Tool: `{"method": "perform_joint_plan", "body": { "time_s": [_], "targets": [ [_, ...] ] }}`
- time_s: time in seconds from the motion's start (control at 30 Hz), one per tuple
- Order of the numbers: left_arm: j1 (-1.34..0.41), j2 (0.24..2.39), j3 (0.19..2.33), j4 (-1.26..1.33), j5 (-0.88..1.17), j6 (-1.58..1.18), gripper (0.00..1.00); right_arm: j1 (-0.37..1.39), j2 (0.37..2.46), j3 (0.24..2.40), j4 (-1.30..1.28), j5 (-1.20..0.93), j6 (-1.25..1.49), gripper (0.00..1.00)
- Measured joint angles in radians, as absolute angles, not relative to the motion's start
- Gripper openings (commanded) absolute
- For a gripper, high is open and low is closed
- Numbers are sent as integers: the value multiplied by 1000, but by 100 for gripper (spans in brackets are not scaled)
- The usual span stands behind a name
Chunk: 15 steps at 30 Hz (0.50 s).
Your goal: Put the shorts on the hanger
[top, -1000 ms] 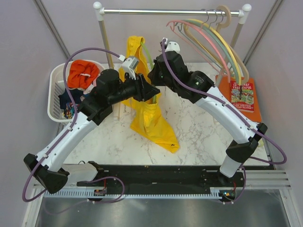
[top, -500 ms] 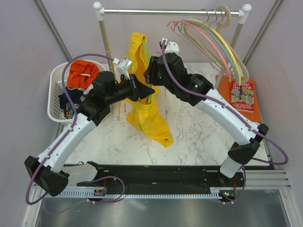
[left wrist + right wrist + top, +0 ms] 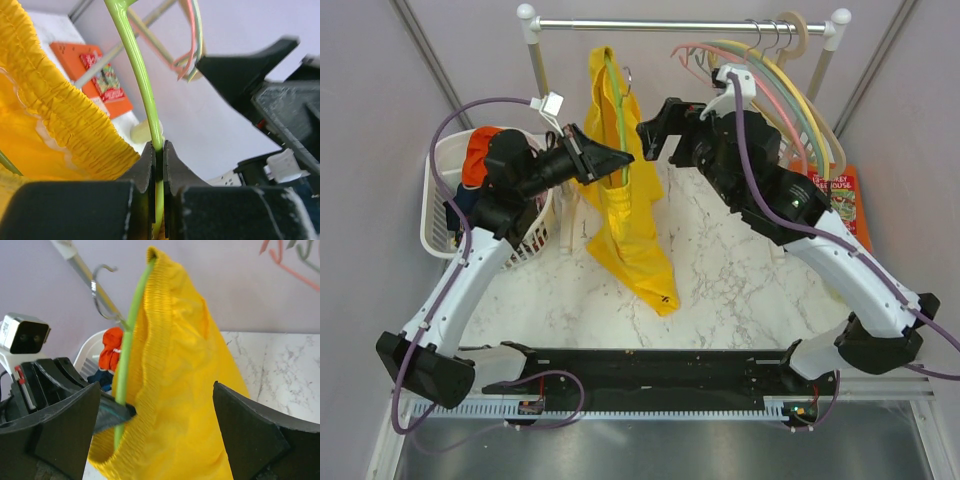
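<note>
The yellow shorts (image 3: 625, 215) hang on the light green hanger (image 3: 618, 130), lifted above the marble table; the hem with the small dark logo (image 3: 670, 299) droops lowest. My left gripper (image 3: 623, 157) is shut on the hanger's green bar (image 3: 150, 115), with the ruffled waistband (image 3: 70, 120) beside it. My right gripper (image 3: 650, 140) is open and empty, just right of the shorts. In the right wrist view the shorts (image 3: 185, 390) and hanger (image 3: 127, 355) sit between its spread fingers, with the metal hook (image 3: 102, 295) above.
A rail (image 3: 680, 25) spans the back with several pink, yellow and mint hangers (image 3: 770, 80) at its right end. A white basket (image 3: 445, 200) at left holds orange-red and patterned clothes. An orange book (image 3: 835, 205) lies at right.
My left arm has raised the hanger with the shorts up and toward the rail. My right gripper has let go of the shorts, drawn back to the right and opened.
</note>
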State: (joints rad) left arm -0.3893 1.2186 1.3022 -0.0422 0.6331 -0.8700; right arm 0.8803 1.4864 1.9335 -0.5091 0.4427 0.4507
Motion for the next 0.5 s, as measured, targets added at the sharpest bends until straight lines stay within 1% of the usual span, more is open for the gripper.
{"method": "perform_joint_plan", "body": {
  "time_s": [0.2,0.5],
  "targets": [
    [-307,1271,1380,89,648,-992,2,879,1385,1876,-477,531,428,98],
    [-261,1311,1446,152,653,-1113,2,879,1348,1805,-472,563,401,98]
  ]
}}
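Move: The left hand grips the green hanger, shorts on it; the rail's bare left stretch lies about 12 cm ahead, 7 cm left and 18 cm above. The pink hanger on the rail is some 15 cm right, 10 ahead and 10 up; the laundry basket about 29 cm left, 5 ahead, 33 below. From the empty right hand that rail stretch is roughly 12 cm left, 9 ahead, 12 up. The left hand lifts the held hanger about 7 cm, also forward-left, towards the rail; the empty right retreats rightward. ##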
